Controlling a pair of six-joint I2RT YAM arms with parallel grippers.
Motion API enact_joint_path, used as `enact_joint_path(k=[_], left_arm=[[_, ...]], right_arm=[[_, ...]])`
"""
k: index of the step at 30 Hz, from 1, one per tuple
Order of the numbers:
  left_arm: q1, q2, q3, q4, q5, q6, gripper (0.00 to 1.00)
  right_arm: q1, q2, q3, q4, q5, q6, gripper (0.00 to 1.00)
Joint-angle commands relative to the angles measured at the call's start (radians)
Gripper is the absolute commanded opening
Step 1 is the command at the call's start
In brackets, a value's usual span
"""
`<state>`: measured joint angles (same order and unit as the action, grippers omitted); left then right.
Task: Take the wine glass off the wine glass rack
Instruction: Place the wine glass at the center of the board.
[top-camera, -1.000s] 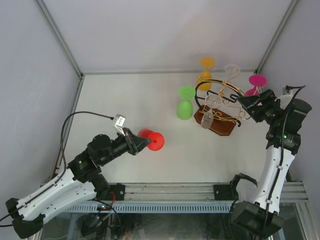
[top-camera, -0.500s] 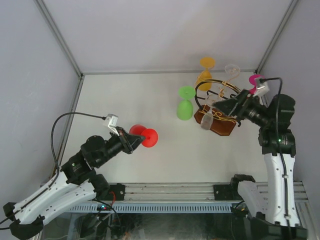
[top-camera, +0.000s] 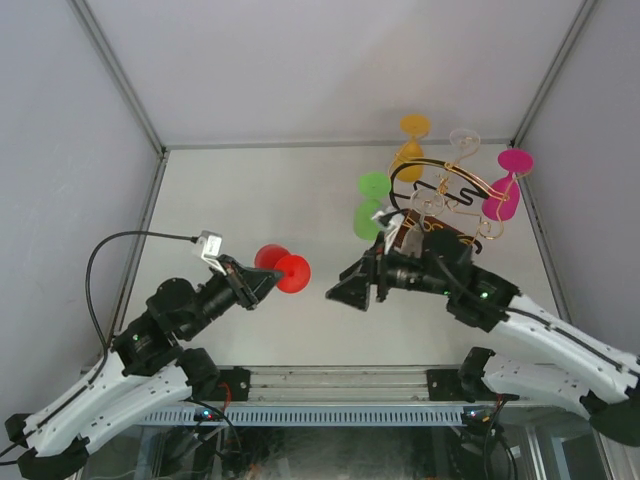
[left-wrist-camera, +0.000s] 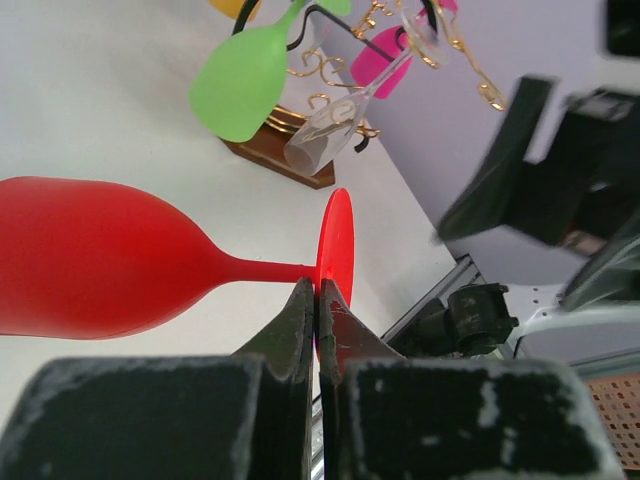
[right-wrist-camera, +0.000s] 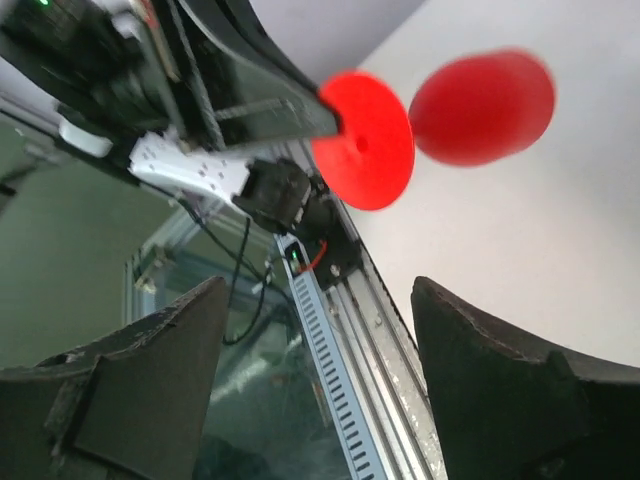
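I hold a red wine glass (top-camera: 270, 258) on its side above the table, my left gripper (top-camera: 270, 281) shut on the edge of its round foot (left-wrist-camera: 338, 240). Its bowl (left-wrist-camera: 90, 262) fills the left of the left wrist view, my left gripper (left-wrist-camera: 318, 292) pinching just below the stem. The wine glass rack (top-camera: 455, 190) stands at the back right, carrying green (top-camera: 371, 206), orange (top-camera: 411, 142), magenta (top-camera: 505, 190) and clear glasses. My right gripper (top-camera: 342, 291) is open, apart from the red foot (right-wrist-camera: 364, 152) and pointing at it. The right gripper (right-wrist-camera: 315, 335) holds nothing.
The grey enclosure walls close in on three sides. The metal rail (top-camera: 330, 383) with the arm bases runs along the near edge. In the left wrist view the rack's brown base (left-wrist-camera: 285, 158) and a hanging clear glass (left-wrist-camera: 330, 135) lie beyond the red glass.
My right arm has swung away from the rack to the middle of the table, its jaws widening, now facing the red glass. The left gripper has carried the red glass slightly left and up.
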<state>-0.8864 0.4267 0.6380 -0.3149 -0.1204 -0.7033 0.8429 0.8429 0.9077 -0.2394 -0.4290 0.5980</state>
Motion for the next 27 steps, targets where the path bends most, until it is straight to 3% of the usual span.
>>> enact_joint_path(k=[1, 7, 15, 20, 27], left_arm=[[-0.002, -0.036, 0.037, 0.107, 0.054, 0.027, 0.0], [-0.002, -0.059, 0.005, 0.174, 0.118, 0.013, 0.0], [-0.002, -0.05, 0.0, 0.209, 0.127, 0.004, 0.0], [-0.002, -0.036, -0.008, 0.243, 0.146, -0.014, 0.0], [-0.002, -0.036, -0.013, 0.25, 0.15, -0.028, 0.0]], right_arm=[[0.133, 0.075, -0.052, 0.223, 0.159, -0.032, 0.75], [0.151, 0.145, -0.16, 0.523, 0.139, 0.163, 0.75], [0.153, 0.191, -0.174, 0.636, 0.097, 0.227, 0.73], [0.154, 0.22, -0.226, 0.789, 0.088, 0.325, 0.59], [0.154, 0.234, -0.23, 0.849, 0.043, 0.334, 0.41]])
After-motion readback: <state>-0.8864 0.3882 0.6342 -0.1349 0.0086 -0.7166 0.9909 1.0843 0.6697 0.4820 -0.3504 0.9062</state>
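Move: The red wine glass hangs slantwise, its foot edge still pinched by the left fingers. Its middle lies some 5 cm ahead, 1 cm left and 5 cm below the left hand; the open right fingers are about 13 cm to that hand's right, 1 cm back and 5 cm higher. From the right hand the red glass is about 12 cm left, 7 cm ahead and 8 cm lower; the green glass stands roughly 20 cm ahead, 5 cm right, 12 cm lower, and the rack some 13 cm farther right of the green glass, at the same depth and height. The red glass is raised about 5 cm and drawn back a little by the left hand, which keeps its pinch on the foot and turns so the bowl tips up. The right hand comes about 8 cm left to the foot's free edge, dipping first and then climbing partway back; it rolls its left side up and narrows its open fingers to about half without a visible grip. ##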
